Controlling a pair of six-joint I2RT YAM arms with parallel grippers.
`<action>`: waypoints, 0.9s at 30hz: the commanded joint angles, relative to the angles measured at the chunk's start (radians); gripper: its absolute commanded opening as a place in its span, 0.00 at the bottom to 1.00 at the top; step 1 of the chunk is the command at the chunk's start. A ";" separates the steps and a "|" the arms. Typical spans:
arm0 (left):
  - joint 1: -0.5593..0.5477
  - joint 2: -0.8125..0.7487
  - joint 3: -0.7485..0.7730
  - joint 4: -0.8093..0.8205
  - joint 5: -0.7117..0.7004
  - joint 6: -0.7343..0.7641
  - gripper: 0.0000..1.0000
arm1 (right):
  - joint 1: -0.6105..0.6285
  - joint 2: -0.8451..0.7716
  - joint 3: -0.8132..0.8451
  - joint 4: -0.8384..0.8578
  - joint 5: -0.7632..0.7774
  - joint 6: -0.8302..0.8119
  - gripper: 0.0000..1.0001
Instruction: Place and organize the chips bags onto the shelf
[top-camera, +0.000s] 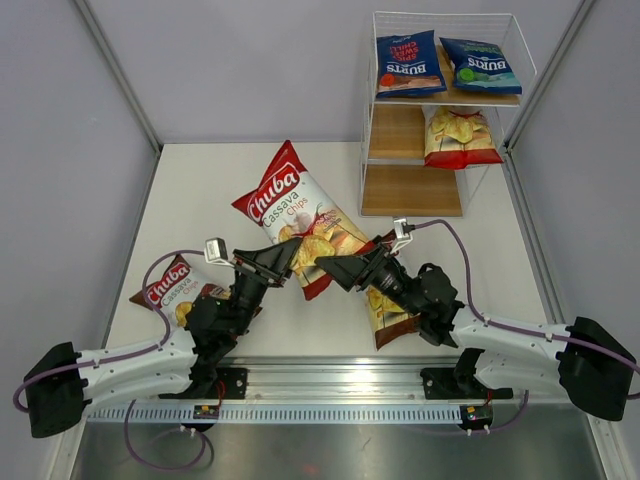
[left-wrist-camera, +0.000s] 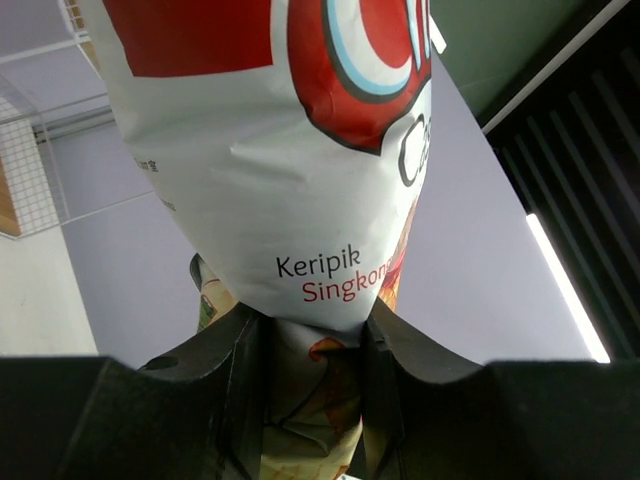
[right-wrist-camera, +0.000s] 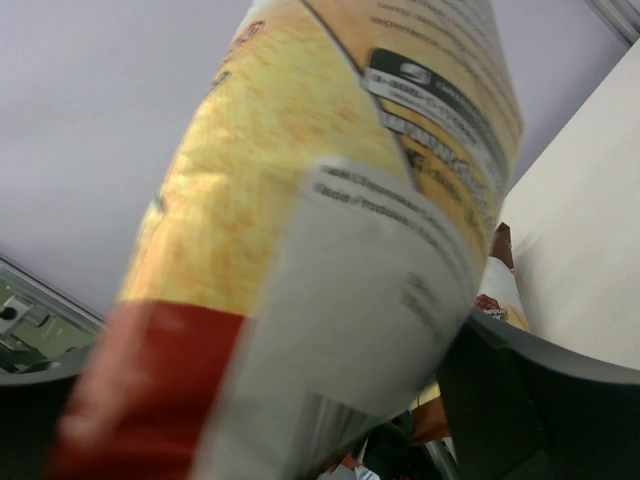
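Note:
A large red-and-white Chuba chips bag (top-camera: 295, 215) is lifted over the middle of the table, tilted up to the left. My left gripper (top-camera: 290, 262) is shut on its crumpled lower end; in the left wrist view the bag (left-wrist-camera: 280, 150) rises out of the gripper (left-wrist-camera: 312, 340). My right gripper (top-camera: 325, 268) stands open and wide, with the bag's back side (right-wrist-camera: 330, 220) filling the gap between its fingers (right-wrist-camera: 545, 400). The shelf (top-camera: 415, 190) at the back right holds two blue Burts bags (top-camera: 408, 63) on top and a red-and-white bag (top-camera: 460, 137) on the middle tier.
A brown Chuba bag (top-camera: 170, 290) lies flat on the table at the front left, beside my left arm. Another brown bag (top-camera: 385, 315) lies partly under my right arm. Grey walls close in the table on both sides and at the back.

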 joint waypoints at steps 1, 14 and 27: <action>-0.066 0.012 0.044 0.133 0.026 0.026 0.22 | 0.011 -0.012 -0.003 0.100 -0.021 -0.043 0.85; -0.084 -0.032 0.040 0.043 -0.010 0.109 0.66 | 0.011 -0.142 -0.041 0.024 0.045 -0.118 0.38; -0.084 -0.262 0.043 -0.483 -0.314 0.276 0.99 | 0.011 -0.363 -0.087 -0.216 0.203 -0.111 0.25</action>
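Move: The left gripper already holds the Chuba bag by its lower left part; the bag's middle is about 5 cm ahead, 2 cm right and 4 cm above that gripper. The open right gripper waits 6 cm right of the left one and 2 cm back. From the right gripper, the held bag's middle lies roughly 7 cm forward, 4 cm left and 4 cm up; the brown bag on the table is 7 cm forward, 14 cm right and 29 cm below. Close the right gripper to about half on the bag's lower right end, pinching it while both hands ease back a little. Then open the left fingers fully to let go, and draw that hand left and down 2–3 cm, rolling its left side up some 10 degrees. Carry the bag with the right hand about 5 cm to the right, turning slightly clockwise. ##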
